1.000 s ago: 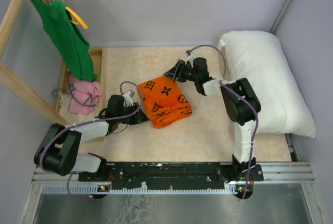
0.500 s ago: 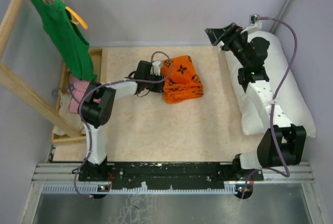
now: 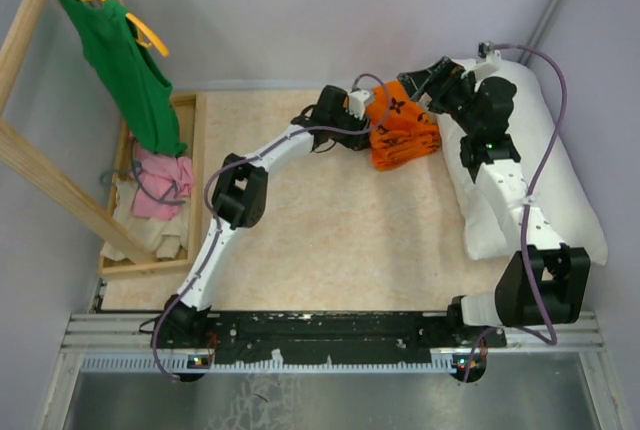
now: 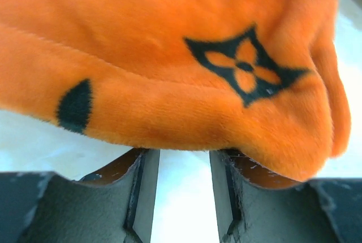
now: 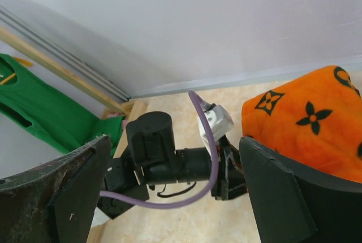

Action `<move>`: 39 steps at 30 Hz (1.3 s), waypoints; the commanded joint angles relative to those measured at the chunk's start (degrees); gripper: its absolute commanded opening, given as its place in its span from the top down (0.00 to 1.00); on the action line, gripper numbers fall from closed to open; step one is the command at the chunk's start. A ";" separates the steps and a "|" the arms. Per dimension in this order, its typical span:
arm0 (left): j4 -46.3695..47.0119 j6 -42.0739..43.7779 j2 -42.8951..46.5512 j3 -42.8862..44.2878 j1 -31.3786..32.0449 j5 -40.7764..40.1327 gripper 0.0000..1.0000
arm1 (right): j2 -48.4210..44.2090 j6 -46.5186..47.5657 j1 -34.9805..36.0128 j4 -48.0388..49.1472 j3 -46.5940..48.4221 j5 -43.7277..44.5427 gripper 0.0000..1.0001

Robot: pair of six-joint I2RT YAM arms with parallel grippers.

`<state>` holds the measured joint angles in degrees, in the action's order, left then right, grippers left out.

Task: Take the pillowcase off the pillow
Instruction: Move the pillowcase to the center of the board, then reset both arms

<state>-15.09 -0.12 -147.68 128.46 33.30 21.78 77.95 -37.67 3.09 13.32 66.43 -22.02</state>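
The orange pillowcase (image 3: pixel 405 132), a folded bundle with black motifs, lies on the table at the back, touching the left edge of the bare white pillow (image 3: pixel 535 165). My left arm is stretched far back. My left gripper (image 3: pixel 367 122) is at the bundle's left side. In the left wrist view the pillowcase (image 4: pixel 169 56) drapes over the tips of the narrowly spaced left gripper (image 4: pixel 184 152). My right gripper (image 3: pixel 415 78) hangs open and empty above the bundle's far side. In the right wrist view the right gripper (image 5: pixel 174 141) frames the left wrist, with the pillowcase (image 5: pixel 305 116) at right.
A green tank top (image 3: pixel 125 60) hangs from a wooden rack (image 3: pixel 40 175) at the left. A pink cloth (image 3: pixel 160 185) lies in a wooden tray (image 3: pixel 195 150) below it. Grey walls close the back and sides. Purple cables loop off both wrists.
My left arm has reached back and right, moving the pillowcase from mid-table to beside the pillow. My right gripper left the pillowcase, swung up over the pillow, and is still raised near the bundle.
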 commanded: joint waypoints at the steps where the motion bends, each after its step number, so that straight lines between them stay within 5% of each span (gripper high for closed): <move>1: 0.88 -1.30 2.61 -3.79 0.89 -0.84 0.53 | -4.08 1.69 -0.46 -0.96 2.34 -0.97 0.04; 3: 2.69 -1.29 9.14 -11.75 -0.52 -3.10 0.48 | -5.49 2.35 -0.46 -2.37 2.20 -0.82 0.03; 6: 5.03 -0.26 22.35 -28.14 -2.81 -9.65 0.22 | -7.34 2.42 -0.46 -4.40 1.46 0.45 0.01; 10: 6.41 -2.93 43.20 -49.39 -6.32 -18.97 0.05 | -8.37 2.46 -0.46 -10.94 1.17 5.06 0.01; 16: 4.85 -16.30 72.30 -69.68 -15.69 -26.41 0.00 | -8.18 1.20 1.32 -16.49 -0.14 13.44 0.01; 21: -1.11 -17.05 88.52 -74.36 -27.25 -16.81 0.00 | -8.93 1.55 2.78 -16.09 -3.49 15.22 0.01; 26: -4.23 -14.46 91.08 -73.72 -36.43 -5.06 0.00 | -9.64 1.87 2.79 -14.12 -6.75 11.83 0.01; 39: -3.65 -8.78 94.31 -74.19 -37.69 -4.33 0.00 | -11.04 4.30 2.97 -13.54 -7.95 8.38 0.01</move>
<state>-18.33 -11.70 -55.24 54.43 -3.99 16.99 69.95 -34.50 5.52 -2.92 58.50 -12.12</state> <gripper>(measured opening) 0.998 0.990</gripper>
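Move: Against the left fingertips lies the bunched pillowcase, its middle about 8 cm to their right, 2 cm ahead and 2 cm lower; the white pillow's middle is some 34 cm right and 6 cm back of that hand, the wooden box some 50 cm left and 14 cm back. For the right hand the pillowcase is about 10 cm ahead, 2 cm left and 30 cm below; the pillow lies 24 cm right, 2 cm ahead, 27 cm below. Coming free of the pillowcase's left edge, the left hand draws back with a slight dip, then sweeps nearly 40 cm left and climbs some 20 cm towards the wooden box, while its half-open fingers spread wide and it swings counter-clockwise. The right hand, wide open, sinks about 8 cm towards the pillowcase, easing back 4 cm and tipping its fingers down. ##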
